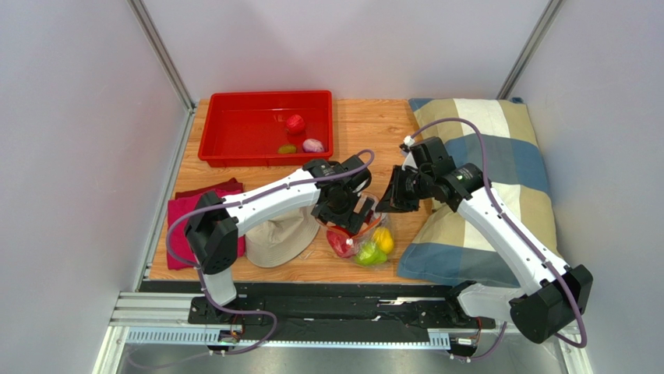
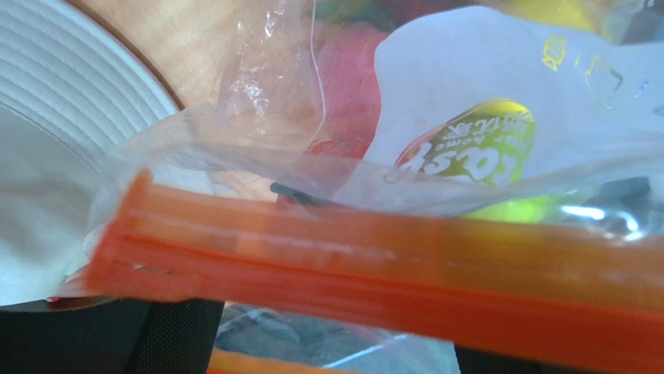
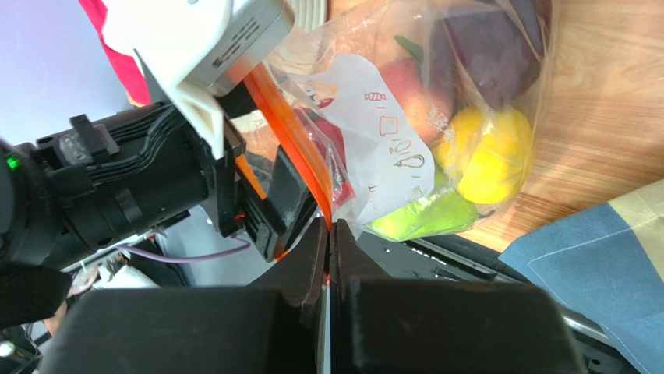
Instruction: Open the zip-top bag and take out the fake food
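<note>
The clear zip-top bag (image 1: 363, 241) hangs just above the table's front, between both grippers. Its orange zipper strip (image 2: 374, 265) runs across the left wrist view, in front of the white label (image 2: 483, 101). My left gripper (image 1: 348, 216) is open, its fingers (image 2: 181, 335) spread wide with the strip lying across the gap. My right gripper (image 3: 328, 234) is shut on the strip's end (image 3: 292, 148). Inside the bag are fake food pieces: yellow (image 3: 487, 160), green (image 3: 421, 214), red (image 3: 405, 82) and purple (image 3: 491, 47). Three more pieces, red (image 1: 294, 123), green (image 1: 287, 149) and pink (image 1: 312, 145), lie in the tray.
A red tray (image 1: 234, 128) sits at the back of the table. A beige hat (image 1: 282, 234) lies left of the bag, with a red cloth (image 1: 183, 222) beyond it. A checked pillow (image 1: 483, 179) fills the right side.
</note>
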`<state>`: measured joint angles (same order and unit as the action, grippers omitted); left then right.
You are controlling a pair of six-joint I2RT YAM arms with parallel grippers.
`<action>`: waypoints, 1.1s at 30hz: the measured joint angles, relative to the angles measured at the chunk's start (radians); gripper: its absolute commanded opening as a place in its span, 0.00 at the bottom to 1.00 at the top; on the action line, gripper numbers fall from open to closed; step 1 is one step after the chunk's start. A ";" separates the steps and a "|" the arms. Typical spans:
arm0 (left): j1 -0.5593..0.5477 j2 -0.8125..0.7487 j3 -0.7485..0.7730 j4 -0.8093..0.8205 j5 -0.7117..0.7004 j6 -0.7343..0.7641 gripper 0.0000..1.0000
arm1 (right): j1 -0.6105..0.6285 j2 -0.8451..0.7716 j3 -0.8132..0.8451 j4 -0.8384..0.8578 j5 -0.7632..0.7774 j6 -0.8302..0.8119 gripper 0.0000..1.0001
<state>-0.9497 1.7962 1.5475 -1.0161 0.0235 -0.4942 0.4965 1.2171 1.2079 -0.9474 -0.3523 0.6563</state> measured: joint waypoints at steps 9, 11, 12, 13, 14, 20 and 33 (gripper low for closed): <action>-0.003 -0.003 -0.090 0.102 0.077 -0.017 0.99 | 0.011 0.027 -0.085 0.035 -0.043 -0.025 0.00; -0.006 0.006 -0.102 0.131 0.089 -0.018 0.97 | 0.011 0.027 -0.101 0.041 -0.044 -0.028 0.00; -0.006 0.014 -0.106 0.141 0.096 -0.018 0.97 | 0.011 0.027 -0.109 0.042 -0.044 -0.030 0.00; -0.006 0.025 -0.109 0.150 0.102 -0.018 0.97 | 0.011 0.027 -0.116 0.044 -0.043 -0.033 0.00; -0.007 0.039 -0.113 0.159 0.108 -0.018 0.95 | 0.011 0.027 -0.122 0.046 -0.043 -0.036 0.00; -0.027 0.060 -0.190 0.191 0.106 -0.016 0.93 | 0.012 0.027 -0.149 0.048 -0.046 -0.051 0.00; -0.046 -0.127 -0.328 0.247 0.134 -0.016 0.49 | 0.017 0.027 -0.167 0.052 -0.061 -0.079 0.00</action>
<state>-0.9955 1.6688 1.2194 -0.7689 0.1570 -0.5098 0.5137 1.2442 1.0405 -0.8951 -0.4129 0.5770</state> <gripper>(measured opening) 0.750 0.008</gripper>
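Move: The red pepper sits in the back left part of the bag, roughly 3 cm back, 1 cm left and 6 cm below the open left fingers. At about that same depth, the green fruit is 8 cm to this hand's right and 3 cm back, the yellow fruit 12 cm right and level with it; the hat lies some 19 cm left and 3 cm ahead. From the right hand, the pepper is about 11 cm left, 6 cm back and 14 cm below. Around the red pepper go the left fingers, wide open at first: the hand works back about 5 cm through the bag mouth and down, dipping over 6 cm before coming up a little, then starts closing its pads against the pepper's two sides. The right hand keeps its pinch on the orange zip edge, lowering it some 5.5 cm and slightly back. ##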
